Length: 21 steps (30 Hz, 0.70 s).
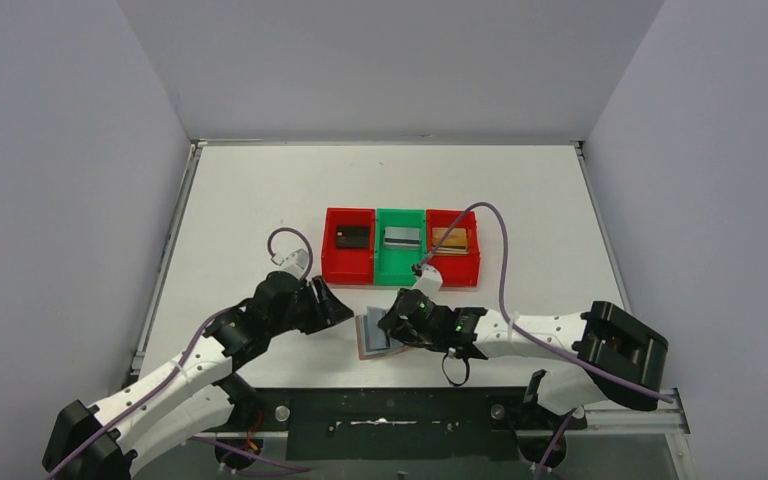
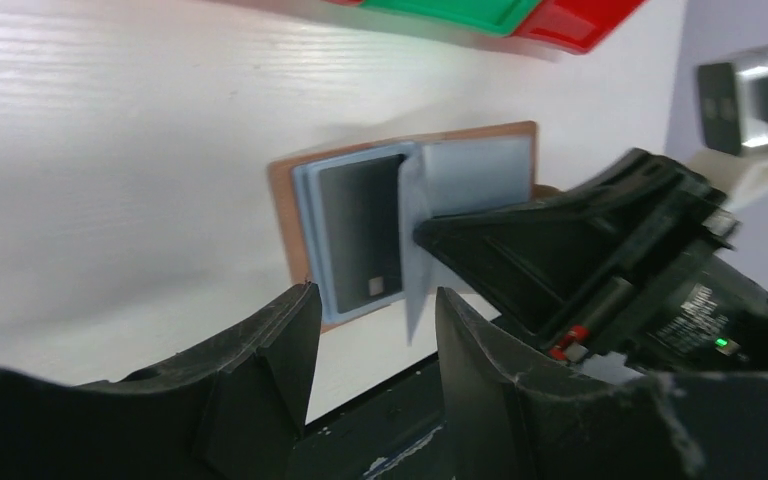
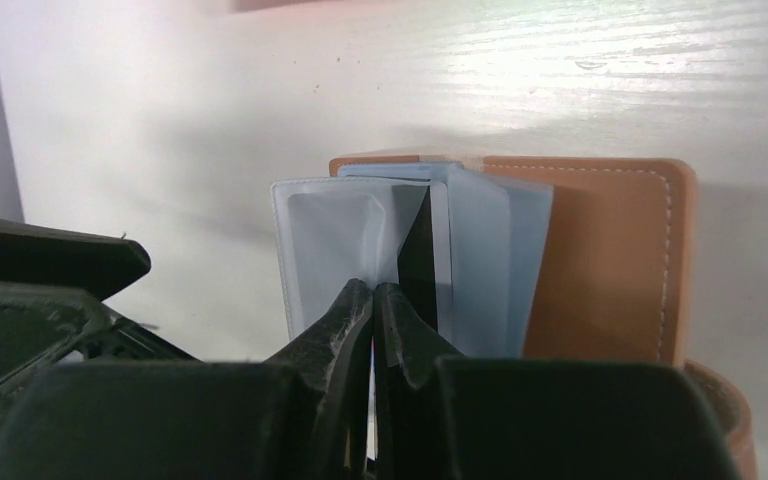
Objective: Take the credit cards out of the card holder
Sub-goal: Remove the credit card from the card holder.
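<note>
The card holder (image 1: 372, 336) lies open on the table near the front edge, tan leather (image 3: 610, 260) outside and grey-blue leaves inside. A dark grey card (image 2: 360, 235) sits flat in its left pocket. My right gripper (image 3: 372, 287) is shut on a thin light blue-grey inner leaf (image 2: 415, 250) and holds it on edge; a black card edge (image 3: 418, 260) shows just beside the fingertips. My left gripper (image 2: 375, 300) stands open at the holder's near-left edge, with nothing between its fingers. In the top view the right gripper (image 1: 392, 325) covers part of the holder, and the left gripper (image 1: 338, 310) is close beside it.
Three bins stand in a row behind the holder: a red bin (image 1: 349, 262) with a black card (image 1: 352, 236), a green bin (image 1: 401, 264) with a silver card (image 1: 401, 237), and a red bin (image 1: 454, 266) with a gold card (image 1: 450, 238). The table's front edge (image 2: 400, 390) is close.
</note>
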Each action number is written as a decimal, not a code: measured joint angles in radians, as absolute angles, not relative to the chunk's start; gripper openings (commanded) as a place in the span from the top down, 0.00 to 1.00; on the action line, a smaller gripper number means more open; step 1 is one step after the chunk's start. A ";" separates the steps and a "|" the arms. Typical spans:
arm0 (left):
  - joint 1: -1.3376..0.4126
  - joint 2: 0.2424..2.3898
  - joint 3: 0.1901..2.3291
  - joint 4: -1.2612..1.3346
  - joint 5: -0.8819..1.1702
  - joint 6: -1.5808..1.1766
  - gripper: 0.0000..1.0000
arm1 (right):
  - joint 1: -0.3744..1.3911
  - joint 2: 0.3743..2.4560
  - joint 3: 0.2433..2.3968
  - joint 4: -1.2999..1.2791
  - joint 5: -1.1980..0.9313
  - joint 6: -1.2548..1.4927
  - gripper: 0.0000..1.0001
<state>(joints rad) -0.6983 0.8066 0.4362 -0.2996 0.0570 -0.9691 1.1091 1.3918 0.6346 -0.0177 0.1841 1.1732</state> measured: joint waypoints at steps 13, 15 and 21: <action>-0.701 1.061 0.407 0.056 0.284 -0.972 0.53 | 1.080 1.384 0.504 0.192 0.100 1.258 1.00; -0.704 1.081 0.391 0.082 0.296 -0.984 0.54 | 1.079 1.386 0.498 0.208 0.096 1.267 1.00; -0.724 1.140 0.352 0.178 0.339 -0.995 0.61 | 1.079 1.386 0.477 0.252 0.088 1.282 1.00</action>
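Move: The raised clear sleeve of the card holder, already pinched in my right fingers (its middle within about 1 cm of them), stands roughly 8 cm to the right of my left fingertips, 2 cm nearer my base and 4 cm lower. The holder lying under it is centred about 7 cm right, 4 cm back and 8 cm below my left hand. The green tray lies some 14 cm ahead and 11 cm right, the left red tray 14 cm straight ahead. I swing my half-open left hand about 6 cm to the right towards the raised sleeve, lifting slightly at first, then dropping about 4 cm and easing back a little, turning some 15 degrees clockwise so the fingers come either side of the sleeve's near edge. My right hand keeps its pinch on the sleeve, shifting only about 1 cm back and down as it rolls its left side up about 10 degrees. ##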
